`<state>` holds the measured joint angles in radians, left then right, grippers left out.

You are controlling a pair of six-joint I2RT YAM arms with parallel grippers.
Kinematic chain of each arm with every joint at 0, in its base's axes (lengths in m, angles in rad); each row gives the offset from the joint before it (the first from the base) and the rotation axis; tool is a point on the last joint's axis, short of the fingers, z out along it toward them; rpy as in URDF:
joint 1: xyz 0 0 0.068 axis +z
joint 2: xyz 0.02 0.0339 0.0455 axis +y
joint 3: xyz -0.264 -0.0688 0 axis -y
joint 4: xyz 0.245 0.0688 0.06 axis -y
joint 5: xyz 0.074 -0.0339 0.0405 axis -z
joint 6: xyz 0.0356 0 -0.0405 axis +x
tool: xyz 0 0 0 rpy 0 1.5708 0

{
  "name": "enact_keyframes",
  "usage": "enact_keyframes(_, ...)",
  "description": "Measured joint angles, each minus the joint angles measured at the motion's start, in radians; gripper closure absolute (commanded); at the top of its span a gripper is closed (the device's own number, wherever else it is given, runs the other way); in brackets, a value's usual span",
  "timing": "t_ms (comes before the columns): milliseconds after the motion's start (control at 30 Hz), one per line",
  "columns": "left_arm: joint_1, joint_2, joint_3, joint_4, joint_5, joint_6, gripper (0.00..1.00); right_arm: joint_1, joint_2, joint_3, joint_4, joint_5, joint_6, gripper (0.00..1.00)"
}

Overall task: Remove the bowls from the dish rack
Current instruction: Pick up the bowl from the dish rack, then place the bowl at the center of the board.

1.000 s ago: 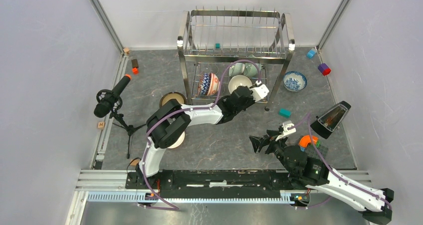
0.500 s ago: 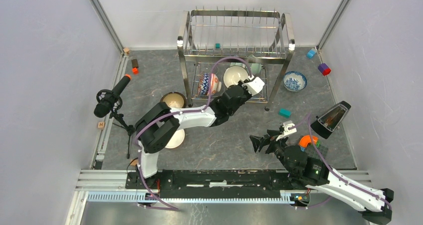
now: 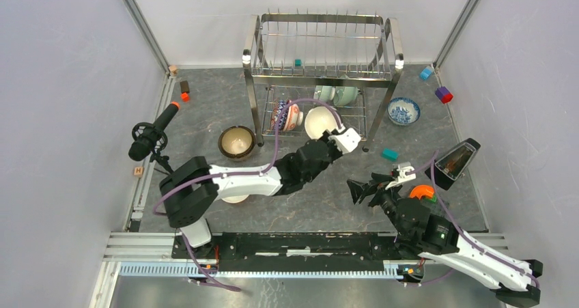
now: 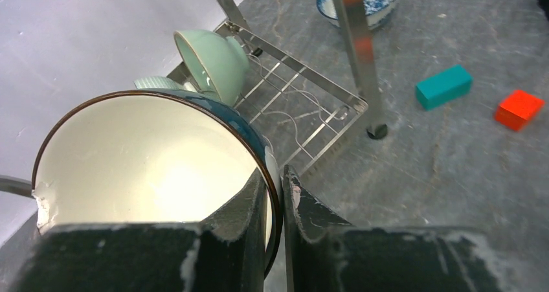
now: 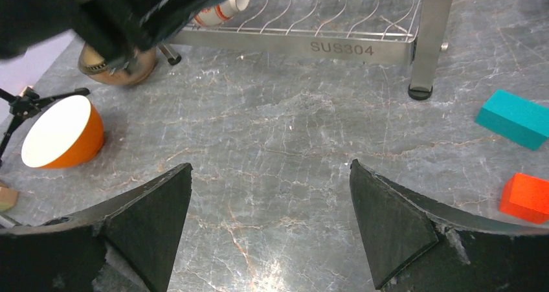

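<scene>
My left gripper (image 4: 278,179) is shut on the rim of a bowl (image 4: 149,169) with a cream inside and a dark outside, one finger in and one out. In the top view this bowl (image 3: 321,121) hangs tilted at the front of the dish rack's (image 3: 321,81) lower tier. Still in that tier are a red-patterned bowl (image 3: 287,115) and pale green bowls (image 3: 336,93) (image 4: 210,59). On the table stand a blue-and-white bowl (image 3: 403,110), a dark brown bowl (image 3: 237,142) and an orange bowl (image 5: 61,133). My right gripper (image 5: 272,221) (image 3: 364,187) hovers open over bare table.
A microphone on a tripod (image 3: 153,134) stands at the left. A black wedge-shaped device (image 3: 454,161) sits at the right. Loose blocks lie about: teal (image 3: 390,154), red (image 5: 526,198), purple (image 3: 444,94), blue (image 3: 426,72). The rack's leg (image 4: 359,52) is close to the held bowl.
The left arm's elbow has swung down and left, and the held bowl has come toward the rack's front edge. The right gripper has shifted slightly right and stayed open.
</scene>
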<state>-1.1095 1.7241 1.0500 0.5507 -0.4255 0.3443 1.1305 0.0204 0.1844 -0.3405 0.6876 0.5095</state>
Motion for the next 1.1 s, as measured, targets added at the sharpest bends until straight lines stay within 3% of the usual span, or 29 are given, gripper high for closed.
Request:
enact_keyframes(233,-0.097,-0.166,-0.128,-0.069,-0.077,-0.072,0.98,0.000,0.000,0.093,-0.052,0.005,-0.006,0.03)
enact_keyframes(400,-0.154,-0.317,-0.174,-0.216,-0.097,-0.186,0.98,0.000,0.061,0.235,-0.115,0.000,-0.027,0.03)
enact_keyframes(533,-0.204,-0.427,-0.237,-0.320,-0.091,-0.246,0.98,0.000,0.162,0.345,-0.134,-0.018,-0.048,0.04)
enact_keyframes(833,-0.370,-0.575,-0.351,-0.614,0.026,-0.259,0.98,0.000,0.453,0.410,-0.120,-0.149,-0.080,0.04)
enact_keyframes(1100,-0.398,-0.702,-0.408,-0.789,0.148,-0.194,0.98,0.000,0.681,0.436,-0.097,-0.233,-0.087,0.02)
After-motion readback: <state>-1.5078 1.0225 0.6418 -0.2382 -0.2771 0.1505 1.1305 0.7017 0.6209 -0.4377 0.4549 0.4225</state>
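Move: Near the table's front edge, about 20 cm back, 15 cm left and 18 cm below the left hand, lies the clear spot to which it takes the teal bowl it already holds; the orange bowl stands about 12 cm back and 40 cm left, the rack's right front foot 6 cm ahead and 14 cm right. From the right hand the teal bowl is some 23 cm ahead, 15 cm left and 6 cm above, the red cube about 14 cm ahead and 18 cm right. Drawing the teal bowl away from the rack, the left hand keeps its pinch on the rim and comes back some 23 cm and 12 cm left, sinking about 7 cm late on while it turns clockwise and tips down. The open right hand rises about 10 cm, then swings left and sinks towards the bowl, rolling its left side down some 20 degrees, without touching it. ##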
